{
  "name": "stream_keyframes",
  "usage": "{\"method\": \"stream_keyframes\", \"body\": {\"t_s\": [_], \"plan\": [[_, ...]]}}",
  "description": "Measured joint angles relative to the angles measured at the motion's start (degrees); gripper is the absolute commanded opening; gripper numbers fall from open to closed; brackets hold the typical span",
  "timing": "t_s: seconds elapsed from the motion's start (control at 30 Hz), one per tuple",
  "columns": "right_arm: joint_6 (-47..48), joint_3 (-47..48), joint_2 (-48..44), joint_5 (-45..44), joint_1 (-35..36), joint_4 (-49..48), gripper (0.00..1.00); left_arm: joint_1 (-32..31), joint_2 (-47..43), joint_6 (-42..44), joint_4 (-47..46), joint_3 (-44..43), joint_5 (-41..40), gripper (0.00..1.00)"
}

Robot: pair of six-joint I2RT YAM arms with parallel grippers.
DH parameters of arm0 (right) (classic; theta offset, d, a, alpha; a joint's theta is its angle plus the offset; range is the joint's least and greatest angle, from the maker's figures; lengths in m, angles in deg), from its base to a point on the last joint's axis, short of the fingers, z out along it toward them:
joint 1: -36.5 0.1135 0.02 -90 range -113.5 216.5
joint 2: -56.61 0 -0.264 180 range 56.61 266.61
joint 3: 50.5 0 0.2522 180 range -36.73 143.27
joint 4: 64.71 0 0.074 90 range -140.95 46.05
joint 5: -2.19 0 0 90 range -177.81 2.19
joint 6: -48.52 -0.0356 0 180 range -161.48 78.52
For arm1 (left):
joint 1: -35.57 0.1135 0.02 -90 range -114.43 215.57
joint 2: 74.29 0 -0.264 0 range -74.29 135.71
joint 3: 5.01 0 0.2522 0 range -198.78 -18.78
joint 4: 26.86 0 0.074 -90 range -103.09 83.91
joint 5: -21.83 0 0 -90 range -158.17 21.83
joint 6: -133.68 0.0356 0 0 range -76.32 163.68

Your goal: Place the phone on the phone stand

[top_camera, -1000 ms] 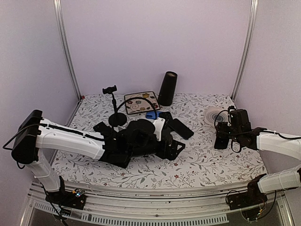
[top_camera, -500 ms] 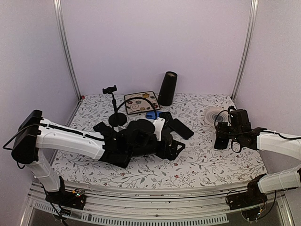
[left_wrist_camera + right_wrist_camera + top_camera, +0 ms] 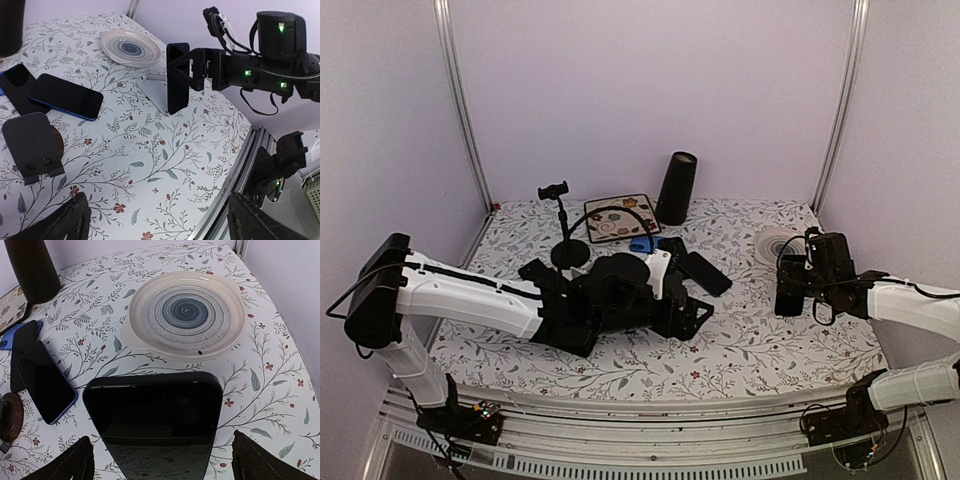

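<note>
A black phone [image 3: 177, 77] stands upright on its edge against a low pale grey phone stand [image 3: 152, 90], next to the plate. My right gripper [image 3: 162, 455] is open, one finger on either side of the phone [image 3: 152, 420] with a gap at each side. From above, this gripper [image 3: 790, 295] sits at the right of the table. My left gripper [image 3: 160, 225] is open and empty near the table's middle [image 3: 685, 315], looking toward the phone.
A spiral-patterned plate [image 3: 186, 312] lies just behind the phone. Two other dark phones [image 3: 65, 95] [image 3: 20, 85] lie flat near a small black stand [image 3: 32, 145]. A gooseneck holder [image 3: 560, 215], a patterned mat [image 3: 617, 218] and a black cylinder [image 3: 676, 188] stand at the back.
The right gripper's jaws have opened wider and come off the phone's sides, and that wrist has shifted slightly. The left arm has not moved.
</note>
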Motion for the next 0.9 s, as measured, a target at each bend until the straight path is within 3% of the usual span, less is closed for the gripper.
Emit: {"method": "stream_keyframes", "body": {"t_s": [0.7, 0.9], "plan": [[0.6, 8.8, -4.6, 3.6, 0.0, 7.7, 0.99, 0.0, -2.1, -0.7, 0.9, 1.3, -2.8, 0.95], [0.5, 11.7, -5.2, 6.1, 1.1, 10.4, 0.99, 1.7, -2.3, -1.7, 6.0, -0.7, -4.4, 0.96]]}}
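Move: The phone stands on its stand between the right hand's already open fingers, its middle roughly 2 cm below the hand point, level with it otherwise. The plate lies about 14 cm ahead and 2 cm to the right, some 9 cm lower; the blue-edged phone lies flat, around 18 cm left and 7 cm ahead. From the left hand, the phone on the stand is about 23 cm right, 12 cm forward and 9 cm lower. The open right hand rises about 8 cm off the phone, drifting left; the left hand shifts 3 cm left and forward. ##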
